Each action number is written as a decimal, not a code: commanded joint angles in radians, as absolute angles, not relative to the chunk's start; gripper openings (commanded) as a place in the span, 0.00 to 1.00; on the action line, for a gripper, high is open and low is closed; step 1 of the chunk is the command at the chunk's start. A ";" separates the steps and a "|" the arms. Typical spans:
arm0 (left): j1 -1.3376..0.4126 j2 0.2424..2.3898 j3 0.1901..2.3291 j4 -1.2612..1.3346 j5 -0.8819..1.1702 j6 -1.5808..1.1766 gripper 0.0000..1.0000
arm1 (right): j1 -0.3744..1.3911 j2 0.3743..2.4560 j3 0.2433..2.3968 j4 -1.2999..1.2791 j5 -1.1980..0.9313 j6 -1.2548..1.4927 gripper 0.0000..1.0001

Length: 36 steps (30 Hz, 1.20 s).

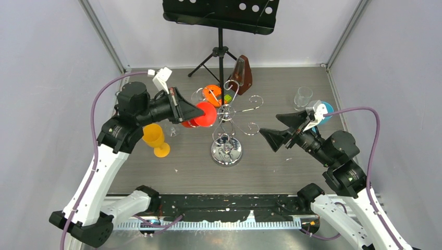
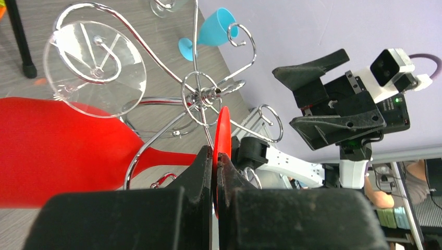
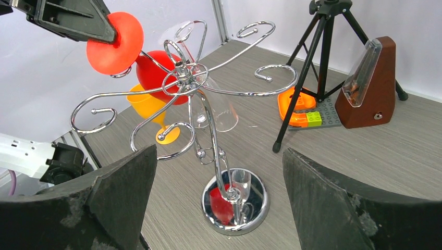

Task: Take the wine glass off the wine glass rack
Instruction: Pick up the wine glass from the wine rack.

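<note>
The chrome wine glass rack [image 1: 227,151] stands mid-table, its hub [image 2: 200,94] and round base [image 3: 260,208] in the wrist views. A red wine glass [image 1: 206,114] lies tilted sideways at the rack's left arms, and its stem crosses a chrome scroll. My left gripper [image 2: 216,153] is shut on its flat red foot [image 3: 115,39], with the bowl [image 2: 57,151] to the left. A clear wine glass [image 2: 94,67] hangs upside down on another arm. My right gripper [image 1: 270,126] is open, empty, and right of the rack with its jaws facing the post.
A yellow goblet [image 1: 155,138] stands left of the rack and a blue goblet [image 1: 324,110] right, beside a clear tumbler [image 1: 303,96]. Behind are the black music stand [image 1: 220,31], a brown metronome [image 1: 244,73] and an orange toy [image 1: 212,94].
</note>
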<state>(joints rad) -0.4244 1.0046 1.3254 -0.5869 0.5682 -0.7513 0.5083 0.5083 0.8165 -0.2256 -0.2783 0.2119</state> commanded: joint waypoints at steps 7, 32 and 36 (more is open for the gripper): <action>-0.491 1.026 1.370 -0.613 0.643 -0.647 0.00 | 0.506 0.502 0.823 -0.197 -0.270 0.207 0.96; -0.514 0.892 1.316 -0.739 0.652 -0.534 0.00 | 0.506 0.529 0.882 -0.221 -0.248 0.261 0.95; -0.514 0.911 1.321 -0.719 0.652 -0.533 0.00 | 0.507 0.525 0.878 -0.216 -0.229 0.263 0.95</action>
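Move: The left gripper already pinches the red wine glass by its upturned foot; the glass hangs from the rack with its middle some 9 cm below the hand and 2 cm left. The rack's hub is about 8 cm to the hand's right, level fore-and-aft and 4 cm lower. The clear hanging glass has its middle about 5 cm ahead, 1 cm left and 13 cm down. From the right gripper, the red glass lies about 23 cm left, 5 cm ahead and 6 cm below. Keep the left gripper shut on the red foot and draw it back towards the robot about 6 cm, easing a little right and down at first, then back left as it goes. Turn the wrist roughly 10 degrees clockwise on the way, taking the foot away from the clear glass, with the red glass still caught among the rack's hooks. ##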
